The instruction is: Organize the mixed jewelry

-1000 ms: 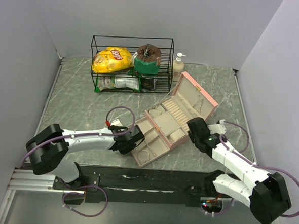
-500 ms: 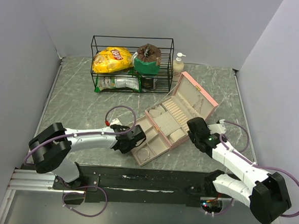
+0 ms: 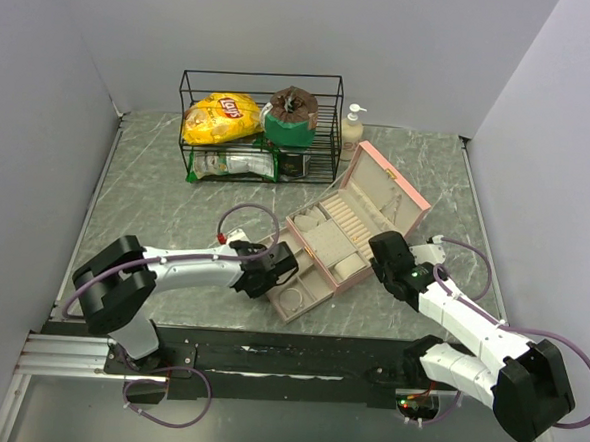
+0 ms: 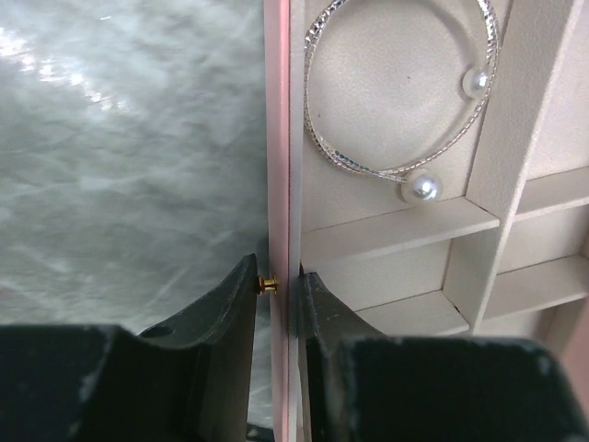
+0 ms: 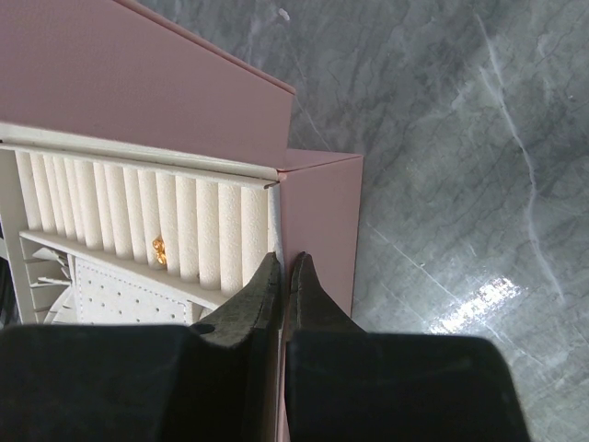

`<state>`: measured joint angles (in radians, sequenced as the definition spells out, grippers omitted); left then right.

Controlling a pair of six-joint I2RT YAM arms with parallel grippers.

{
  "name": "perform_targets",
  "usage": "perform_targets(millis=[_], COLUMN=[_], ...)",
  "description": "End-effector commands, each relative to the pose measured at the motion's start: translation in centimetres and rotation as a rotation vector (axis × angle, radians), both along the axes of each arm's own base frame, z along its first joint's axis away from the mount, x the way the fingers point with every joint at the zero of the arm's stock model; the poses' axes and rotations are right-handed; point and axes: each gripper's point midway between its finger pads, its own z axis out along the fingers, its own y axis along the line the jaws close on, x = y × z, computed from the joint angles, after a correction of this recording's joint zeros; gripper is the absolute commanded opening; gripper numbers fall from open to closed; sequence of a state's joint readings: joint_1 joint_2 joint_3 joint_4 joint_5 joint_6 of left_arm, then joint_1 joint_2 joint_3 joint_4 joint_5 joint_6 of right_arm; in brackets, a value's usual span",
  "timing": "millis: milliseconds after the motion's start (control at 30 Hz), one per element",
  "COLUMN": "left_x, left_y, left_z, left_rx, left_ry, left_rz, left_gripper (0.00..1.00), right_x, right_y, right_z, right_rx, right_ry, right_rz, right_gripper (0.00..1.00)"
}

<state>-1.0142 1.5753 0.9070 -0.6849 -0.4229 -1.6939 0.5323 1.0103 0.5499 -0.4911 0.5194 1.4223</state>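
The pink jewelry box [image 3: 389,195] stands open with its beige drawer [image 3: 309,294] pulled out toward the lower left. My left gripper [image 3: 276,270] is shut on the drawer's pink front wall [image 4: 279,138]. One finger is outside beside the small gold knob [image 4: 267,284] and the other is inside. A silver bangle with two pearls [image 4: 363,170] lies in the drawer's compartment and shows in the top view [image 3: 290,303]. My right gripper [image 3: 379,252] is shut on the box's right side wall [image 5: 322,221]. A tiny gold piece [image 5: 158,249] sits among the ring rolls.
A black wire basket [image 3: 263,84] at the back holds a yellow chips bag [image 3: 221,116] and a green pack [image 3: 289,122]. A soap bottle [image 3: 353,126] stands beside it. Walls close in the marble table on the left, right and back.
My left gripper has moved right with the drawer front in it, and the drawer has slid partway in toward the box. The right arm has not moved.
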Motion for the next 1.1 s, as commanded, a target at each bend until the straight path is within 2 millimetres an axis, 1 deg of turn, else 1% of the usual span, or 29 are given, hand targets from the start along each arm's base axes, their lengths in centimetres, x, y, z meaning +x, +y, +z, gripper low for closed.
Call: perform_targets(millis=[0, 200, 300, 367, 433, 467, 533, 567, 633, 667, 700, 733, 767, 800, 833, 933, 967, 1000, 1067], left_x=[2.6, 2.9, 2.7, 2.2, 2.0, 2.1, 2.0, 2.2, 2.3, 2.5, 2.6, 2.6, 2.6, 2.9, 2.6, 2.6, 2.5, 2.6, 2.6], left_y=[-2.2, -2.4, -2.1, -1.5, -1.3, -1.6, -1.5, -1.7, -1.9, -2.2, -2.4, -2.3, -2.3, -2.8, -2.6, -2.8, -2.8, -2.8, -2.3], left_z=[2.5, 2.6, 2.1, 1.8, 1.8, 2.0, 2.4, 2.6, 3.3, 3.6, 4.1, 4.1, 4.2, 4.9, 4.5, 4.7, 4.7, 4.9, 5.1], left_rx=[-0.048, -0.030, -0.001, 0.015, 0.008, -0.016, -0.037, -0.055, -0.070, -0.083, -0.086, -0.086, -0.093, -0.127, -0.129, -0.167, -0.165, -0.165, -0.135], left_ry=[-0.103, -0.108, -0.089, -0.071, -0.077, -0.090, -0.109, -0.122, -0.144, -0.159, -0.173, -0.179, -0.186, -0.211, -0.210, -0.227, -0.229, -0.231, -0.238], left_rz=[0.011, -0.005, -0.021, -0.008, -0.025, -0.029, -0.044, -0.047, -0.076, -0.088, -0.115, -0.122, -0.127, -0.138, -0.145, -0.151, -0.154, -0.155, -0.163], left_gripper=[0.01, 0.04, 0.06, 0.09, 0.10, 0.11, 0.16, 0.21, 0.28, 0.35, 0.39, 0.41, 0.46, 0.49, 0.51, 0.59, 0.62, 0.64, 0.67], right_x=[0.1, 0.1, 0.1, 0.1, 0.1, 0.0, 0.0, 0.0, 0.0, 0.0, 0.0, 0.1, 0.0, 0.1, 0.0, 0.1, 0.1, 0.1, 0.2], right_y=[2.4, 2.3, 2.4, 2.4, 2.2, 2.1, 2.1, 2.0, 2.0, 2.0, 2.0, 2.0, 2.0, 2.0, 2.1, 2.1, 2.1, 2.1, 2.2], right_z=[0.1, 0.1, 0.1, 0.1, 0.0, 0.0, 0.1, 0.0, 0.1, 0.0, 0.1, 0.1, 0.1, 0.1, 0.0, 0.1, 0.1, 0.1, 0.1], right_rx=[0.110, 0.106, 0.108, 0.101, 0.095, 0.091, 0.092, 0.089, 0.087, 0.087, 0.085, 0.084, 0.084, 0.085, 0.084, 0.084, 0.082, 0.083, 0.085], right_ry=[0.002, 0.002, 0.002, 0.002, 0.008, 0.008, 0.004, 0.007, 0.002, 0.004, 0.004, 0.003, 0.005, 0.006, 0.007, 0.007, 0.005, 0.007, 0.006], right_rz=[0.039, 0.041, 0.042, 0.044, 0.041, 0.039, 0.038, 0.037, 0.035, 0.035, 0.038, 0.040, 0.040, 0.041, 0.042, 0.045, 0.046, 0.045, 0.048], right_gripper=[0.00, 0.00, 0.00, 0.00, 0.00, 0.00, 0.00, 0.00, 0.00, 0.00, 0.00, 0.00, 0.00, 0.00, 0.00, 0.00, 0.00, 0.00, 0.00])
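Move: My left fingers are shut on the drawer's front wall, the brass knob right at them. The jewelry box's latch lies about 7 cm ahead and 9 cm to the right, some 2 cm higher. Within the drawer, one bracelet is roughly 6 cm right and 2 cm back, the other 7 cm straight ahead, both about 2 cm below. From my right hand, pinching the box's end wall, the latch is some 13 cm left, 2 ahead, 2 below. With my left hand I ease the pinched drawer wall about 1 cm forward and to the right, towards the box, then hold there briefly. Then I open my left fingers, let go of the wall and rise some 3 cm, drifting another 1 cm or so forward and right over the drawer while my fingers tip up about 10 degrees. My right hand stays still and keeps its pinch on the box's end wall. ##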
